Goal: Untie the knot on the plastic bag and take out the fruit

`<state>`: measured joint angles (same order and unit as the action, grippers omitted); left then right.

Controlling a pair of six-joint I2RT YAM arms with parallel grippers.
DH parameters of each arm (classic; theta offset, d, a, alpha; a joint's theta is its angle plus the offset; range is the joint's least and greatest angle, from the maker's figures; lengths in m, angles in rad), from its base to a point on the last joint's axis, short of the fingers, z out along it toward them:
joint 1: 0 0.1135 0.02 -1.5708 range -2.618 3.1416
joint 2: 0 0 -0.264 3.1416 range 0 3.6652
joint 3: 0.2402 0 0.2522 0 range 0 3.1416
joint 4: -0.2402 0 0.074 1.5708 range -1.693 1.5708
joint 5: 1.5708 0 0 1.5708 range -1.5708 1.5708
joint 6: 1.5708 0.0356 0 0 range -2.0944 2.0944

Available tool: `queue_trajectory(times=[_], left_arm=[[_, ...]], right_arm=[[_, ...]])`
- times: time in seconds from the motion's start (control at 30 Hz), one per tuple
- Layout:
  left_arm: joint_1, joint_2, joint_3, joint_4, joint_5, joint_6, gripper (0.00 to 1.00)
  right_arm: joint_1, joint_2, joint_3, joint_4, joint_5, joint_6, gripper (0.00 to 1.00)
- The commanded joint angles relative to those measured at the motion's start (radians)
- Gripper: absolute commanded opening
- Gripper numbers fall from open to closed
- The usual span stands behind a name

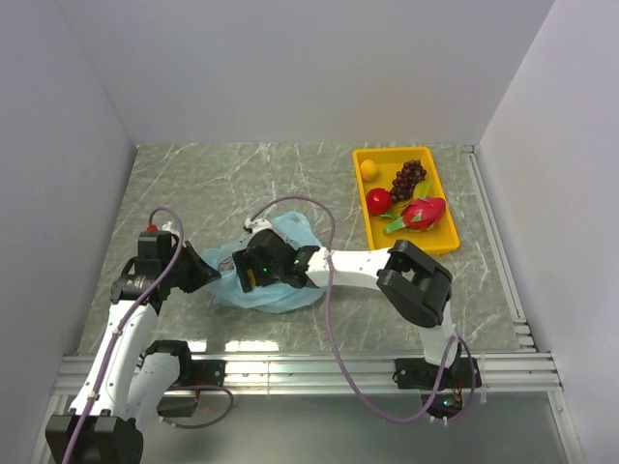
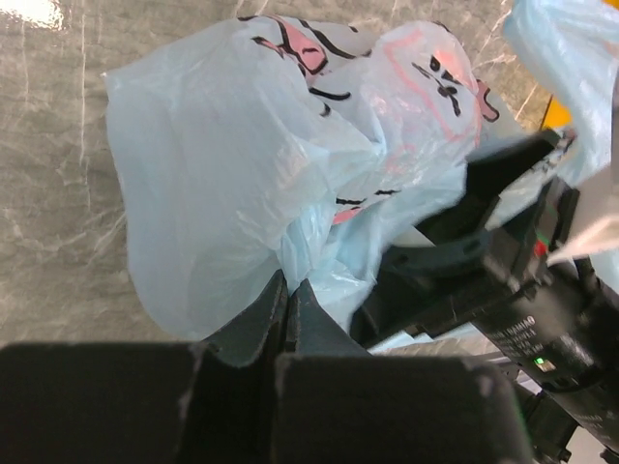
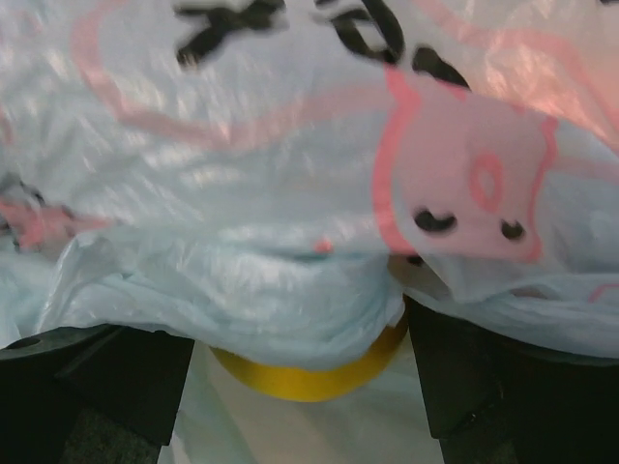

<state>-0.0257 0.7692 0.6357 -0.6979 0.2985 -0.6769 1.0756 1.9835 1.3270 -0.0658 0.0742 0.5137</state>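
Note:
The light blue plastic bag (image 1: 276, 290) lies crumpled on the table between my two arms, its pink and black print facing the left wrist view (image 2: 290, 145). My left gripper (image 1: 205, 273) is shut on a fold of the bag's edge (image 2: 288, 290). My right gripper (image 1: 253, 269) is pushed into the bag with its jaws wide apart (image 3: 300, 333). A round yellow fruit (image 3: 309, 377) sits between its fingers (image 3: 464, 377), half covered by plastic. A red apple (image 1: 378, 201) and a small yellow fruit (image 1: 368, 169) lie in the yellow tray (image 1: 447, 242). The knot is hidden.
The tray at the back right also holds a dark grape bunch (image 1: 408, 177) and a pink dragon fruit (image 1: 423, 213). The right arm's body (image 2: 484, 280) crowds the bag's right side. White walls close in the marbled table (image 1: 193, 184).

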Motion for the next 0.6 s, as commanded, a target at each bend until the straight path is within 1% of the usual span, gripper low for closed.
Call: queue_trajectory(times=[0.0,0.03,0.1,0.13,0.17,0.23,0.27,0.3,0.37,0.43,0.47,0.57], left_arm=[[0.0,-0.013,0.005,0.026,-0.012,-0.013,0.01],[0.0,-0.015,0.009,0.028,-0.021,-0.013,0.01],[0.0,-0.016,0.013,0.029,-0.047,-0.007,0.01],[0.0,-0.016,0.019,0.028,-0.058,-0.003,0.01],[0.0,-0.008,0.024,0.028,-0.068,0.0,0.01],[0.0,-0.004,0.03,0.026,-0.085,0.013,0.01],[0.0,0.001,0.028,0.031,-0.087,0.016,0.0],[0.0,0.001,0.027,0.032,-0.079,0.017,0.01],[0.0,0.001,0.024,0.04,-0.07,0.022,0.01],[0.0,-0.001,0.025,0.037,-0.065,0.027,0.01],[0.0,-0.004,0.025,0.037,-0.067,0.028,0.01],[0.0,-0.01,0.021,0.043,-0.059,0.031,0.0]], right_arm=[[0.001,-0.136,-0.066,0.014,0.021,-0.061,0.34],[0.001,-0.165,-0.098,0.009,0.025,-0.072,0.26],[0.003,-0.264,-0.138,-0.005,0.03,-0.102,0.18],[0.001,-0.3,-0.179,-0.009,0.03,-0.109,0.16],[0.001,-0.372,-0.198,-0.02,0.029,-0.118,0.15],[0.001,-0.448,-0.236,-0.032,0.013,-0.153,0.12],[0.003,-0.521,-0.247,-0.035,-0.037,-0.179,0.12],[0.001,-0.558,-0.259,-0.04,-0.051,-0.184,0.12],[0.0,-0.661,-0.265,-0.054,-0.071,-0.195,0.11],[-0.016,-0.713,-0.249,-0.08,-0.062,-0.205,0.11],[-0.028,-0.757,-0.241,-0.106,-0.039,-0.213,0.11],[-0.153,-0.814,-0.221,-0.156,-0.017,-0.228,0.1]])
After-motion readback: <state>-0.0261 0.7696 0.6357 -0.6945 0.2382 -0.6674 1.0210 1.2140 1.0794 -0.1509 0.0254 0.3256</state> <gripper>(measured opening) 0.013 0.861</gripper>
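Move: The right hand already has its fingers around the orange inside the open bag. The yellow tray's middle lies about 18 cm ahead of it, 38 cm to its right and 3 cm lower. The red apple in the tray is some 18 cm ahead and 32 cm right, the dragon fruit 15 cm ahead and 42 cm right. From the left hand, still gripping the bag's edge, the tray is roughly 21 cm ahead, 46 cm right and 10 cm down. Right hand lifts the still-pinched orange about 22 cm out of the bag, shifting some 11 cm right. ##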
